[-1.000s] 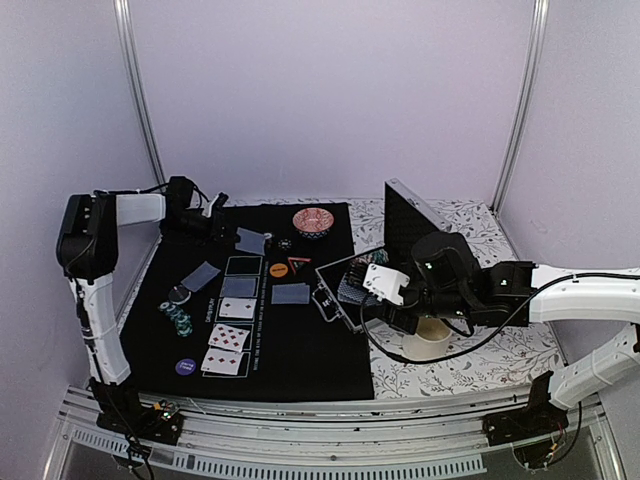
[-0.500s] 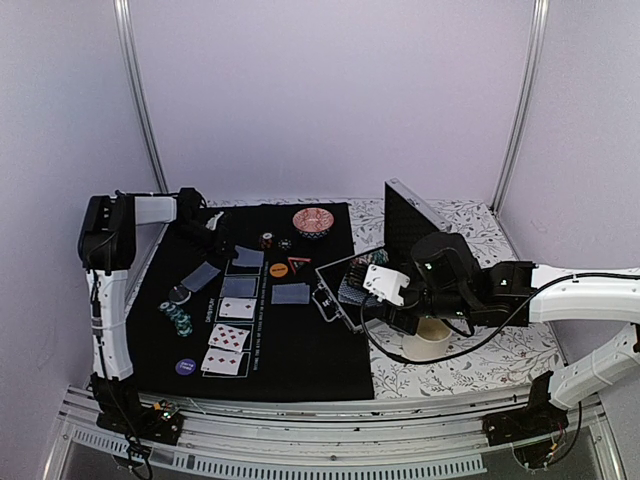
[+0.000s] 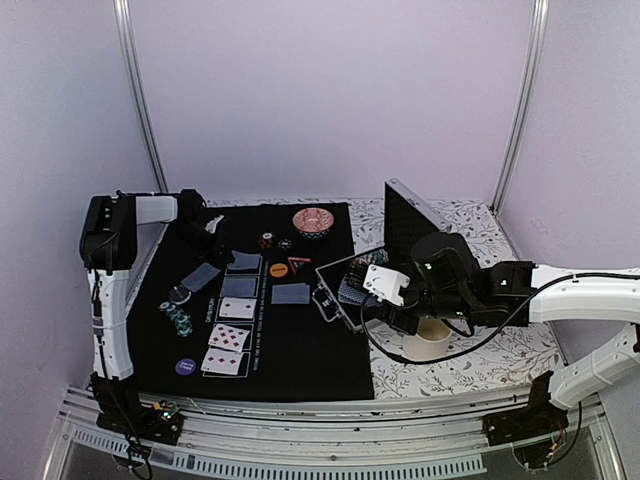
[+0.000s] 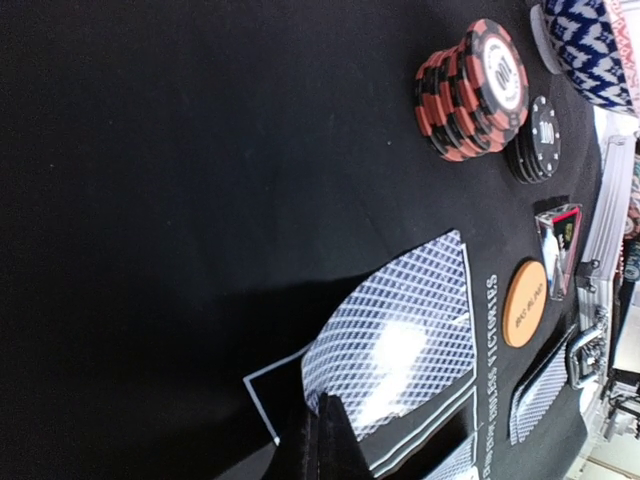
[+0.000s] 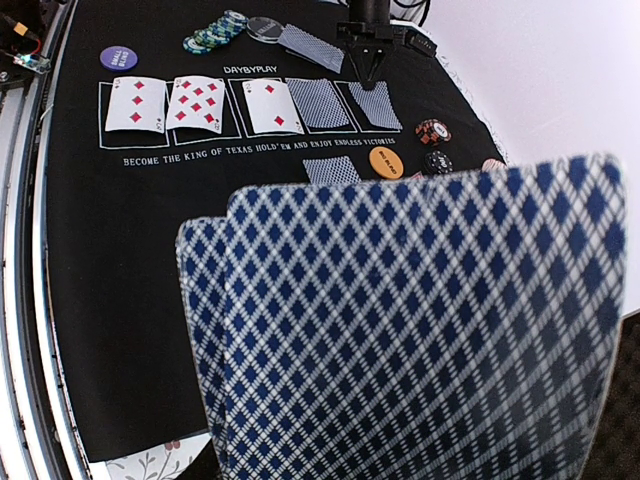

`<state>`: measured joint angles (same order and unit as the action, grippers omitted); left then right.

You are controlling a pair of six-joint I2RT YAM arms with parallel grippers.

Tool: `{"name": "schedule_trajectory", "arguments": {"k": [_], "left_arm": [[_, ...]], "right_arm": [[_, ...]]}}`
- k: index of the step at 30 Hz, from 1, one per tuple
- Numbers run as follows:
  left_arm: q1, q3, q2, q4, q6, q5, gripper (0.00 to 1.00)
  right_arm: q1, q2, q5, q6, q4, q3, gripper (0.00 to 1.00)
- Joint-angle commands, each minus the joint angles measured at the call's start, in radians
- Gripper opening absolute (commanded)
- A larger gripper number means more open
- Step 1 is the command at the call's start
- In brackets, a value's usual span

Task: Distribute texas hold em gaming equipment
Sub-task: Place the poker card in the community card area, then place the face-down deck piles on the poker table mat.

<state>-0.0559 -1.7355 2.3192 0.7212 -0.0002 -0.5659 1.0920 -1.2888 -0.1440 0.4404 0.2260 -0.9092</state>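
My left gripper [image 3: 226,252] [image 4: 322,440] is low over the black mat [image 3: 300,345], shut on the near corner of a grey-blue-backed playing card [image 3: 246,261] [image 4: 400,335]. That card lies slightly bowed in the mat's end box. Past it stand a stack of red chips [image 4: 470,90], a black chip [image 4: 540,140], an orange disc [image 4: 525,290] and the red triangle marker [image 4: 562,235]. Three face-up cards [image 5: 200,105] and a face-down card [image 5: 317,103] fill the other boxes. My right gripper [image 3: 392,310] holds a stack of cards [image 5: 420,330] over the case; the stack hides its fingers.
An open metal case [image 3: 345,290] with a raised lid [image 3: 405,225] sits right of the mat. A white cup [image 3: 432,338] stands under the right arm. The red patterned bowl [image 3: 313,221] is at the mat's far edge. Green chips [image 3: 178,318] and a purple disc [image 3: 185,367] lie left.
The left gripper has carried its card from the air down and toward the mat's end box, where the card now rests. The right arm has not moved.
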Motion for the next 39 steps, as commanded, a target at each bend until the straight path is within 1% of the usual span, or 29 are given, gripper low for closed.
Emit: {"name": "schedule_trajectory", "arguments": {"k": [1, 3, 5, 8, 15, 20, 22, 26, 28, 33, 36, 39], "left_arm": [[-0.003, -0.022, 0.024, 0.018, 0.025, 0.022, 0.03], [-0.004, -0.024, 0.019, 0.019, 0.02, 0.035, 0.25], [-0.003, -0.024, 0.006, 0.018, 0.016, 0.055, 0.31], [-0.004, -0.024, -0.019, 0.018, 0.014, 0.083, 0.34], [-0.009, -0.022, -0.114, 0.02, 0.001, 0.167, 0.35], [-0.045, 0.02, -0.247, -0.003, -0.022, 0.185, 0.38], [-0.073, 0.079, -0.33, -0.052, -0.042, 0.189, 0.42], [-0.13, 0.231, -0.536, -0.18, -0.087, 0.214, 0.53], [-0.147, 0.309, -0.619, -0.234, -0.109, 0.229, 0.56], [-0.159, 0.471, -0.783, -0.325, -0.155, 0.242, 0.6], [-0.165, 0.526, -0.845, -0.328, -0.16, 0.244, 0.61], [-0.171, 0.567, -0.911, -0.32, -0.169, 0.237, 0.61]], "right_arm": [[-0.004, -0.007, 0.006, -0.011, 0.002, -0.032, 0.41], [-0.004, -0.01, 0.009, -0.012, 0.003, -0.034, 0.41], [-0.004, -0.012, 0.01, -0.012, 0.003, -0.035, 0.41], [-0.004, -0.012, 0.013, -0.012, 0.005, -0.039, 0.41], [-0.002, -0.025, 0.021, -0.017, 0.016, -0.052, 0.41], [0.032, -0.062, 0.042, -0.045, 0.026, -0.087, 0.41], [0.051, -0.098, 0.063, -0.07, 0.027, -0.096, 0.41], [0.072, -0.181, 0.117, -0.156, 0.039, -0.104, 0.41], [0.075, -0.221, 0.132, -0.204, 0.035, -0.093, 0.4], [0.073, -0.322, 0.112, -0.26, 0.045, -0.106, 0.4], [0.059, -0.38, 0.127, -0.26, 0.065, -0.122, 0.4], [0.011, -0.427, 0.155, -0.267, 0.095, -0.131, 0.4]]}}
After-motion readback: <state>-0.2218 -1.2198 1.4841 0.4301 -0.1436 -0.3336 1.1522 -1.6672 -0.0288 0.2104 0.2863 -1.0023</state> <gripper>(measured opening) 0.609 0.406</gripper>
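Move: The left fingers, shut on the card's near-left part, have the far card slot's middle about 3 cm right and 1 cm below; the red chip stack is 5 cm ahead, 9 cm right, the big blind button 12 cm right, 1 cm back. The right hand holds cards over bare mat, its spot some 3 cm back, 4 cm left, 19 cm below; the cream cup is 4 cm ahead, 17 cm right, 14 cm lower. Left opens off the card, rising 20 cm and back; right lowers its cards 12 cm towards the mat. ##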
